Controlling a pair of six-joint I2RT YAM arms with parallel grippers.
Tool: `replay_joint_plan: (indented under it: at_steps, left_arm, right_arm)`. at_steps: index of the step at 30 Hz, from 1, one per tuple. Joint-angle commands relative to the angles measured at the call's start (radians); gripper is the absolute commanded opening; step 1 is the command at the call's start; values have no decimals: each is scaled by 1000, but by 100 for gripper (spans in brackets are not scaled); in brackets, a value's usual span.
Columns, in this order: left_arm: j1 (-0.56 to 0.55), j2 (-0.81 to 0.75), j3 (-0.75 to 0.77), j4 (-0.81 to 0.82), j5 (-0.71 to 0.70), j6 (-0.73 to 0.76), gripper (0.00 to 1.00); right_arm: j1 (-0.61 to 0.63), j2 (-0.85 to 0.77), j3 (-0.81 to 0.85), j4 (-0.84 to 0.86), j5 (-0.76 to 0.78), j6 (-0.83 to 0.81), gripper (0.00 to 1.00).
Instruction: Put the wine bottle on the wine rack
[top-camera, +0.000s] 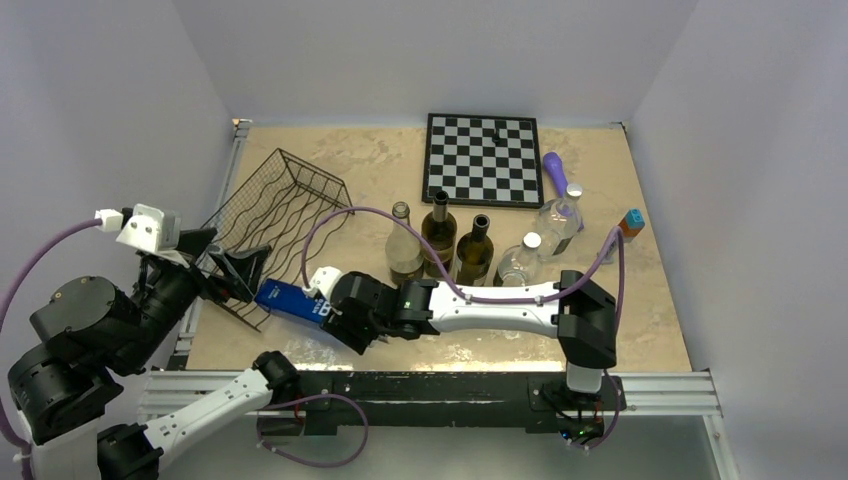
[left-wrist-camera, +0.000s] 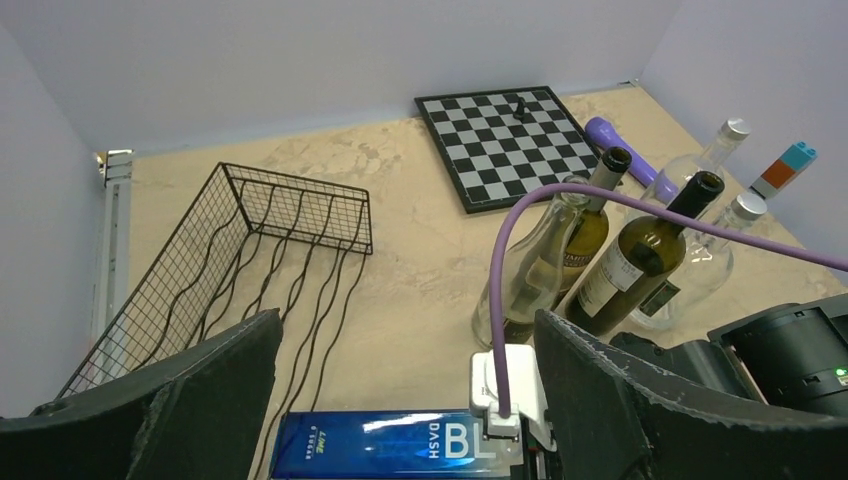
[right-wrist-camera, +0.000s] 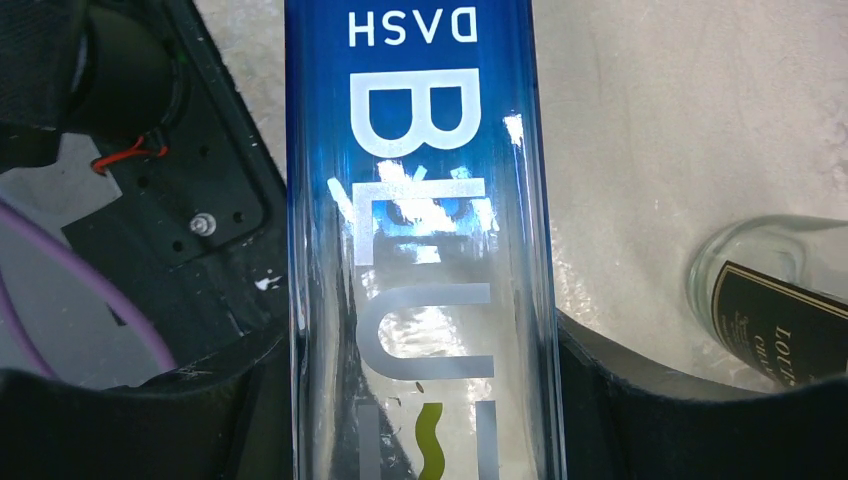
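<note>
My right gripper (top-camera: 335, 312) is shut on a blue glass bottle (top-camera: 290, 298) lettered "BLUE DASH" and holds it lying flat, its free end by the near corner of the wine rack (top-camera: 280, 205). In the right wrist view the bottle (right-wrist-camera: 420, 250) fills the gap between the pads (right-wrist-camera: 620, 400). The black wire rack is empty and stands at the table's left. My left gripper (top-camera: 235, 268) is open and empty at the rack's near end. In its wrist view (left-wrist-camera: 405, 335) the blue bottle (left-wrist-camera: 390, 445) lies below the spread fingers, with the rack (left-wrist-camera: 270, 230) ahead.
Three wine bottles (top-camera: 439, 232) stand mid-table right beside my right arm, with two clear bottles (top-camera: 517, 262) to their right. A chessboard (top-camera: 484, 158) lies at the back, a purple object (top-camera: 556, 172) and an orange-blue block (top-camera: 630, 222) at the right.
</note>
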Motion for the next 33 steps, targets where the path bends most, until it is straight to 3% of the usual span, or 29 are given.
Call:
replay_joint_plan:
  at_steps: [1, 9, 19, 33]
  left_arm:
    - [-4, 11, -10, 2, 26, 10, 99]
    - [-5, 29, -21, -50, -17, -68, 99]
    - [-5, 110, -98, -200, -217, -397, 99]
    - [-3, 137, -123, -60, -209, -368, 99]
  right_arm:
    - [-29, -34, 27, 341, 92, 9, 0]
    - [-61, 45, 21, 492, 124, 27, 0]
    - [-99, 122, -11, 657, 133, 69, 0]
    - [-95, 150, 0, 684, 219, 21, 0]
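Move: The right hand holds the blue wine bottle near its neck. The middle of the wine rack is about 18 cm ahead of that hand, 16 cm to its left and some 9 cm lower. The clear bottle stands about 11 cm ahead and 14 cm to the right of the right hand, with a green bottle ahead 13 cm and right 21 cm. From the empty left hand, the rack's middle lies roughly 17 cm ahead, 6 cm left and 38 cm below. The blue bottle is carried base first into the rack's open side, the right hand keeping its grip and taking it forward about 9 cm, down 6 and left 4 while swinging some 10 degrees clockwise and flattening its tilt a little. Above, the left hand, still open and empty, sinks about 8 cm and moves some 4 cm forward, tipping down roughly 20 degrees and turning counter-clockwise towards the rack. ##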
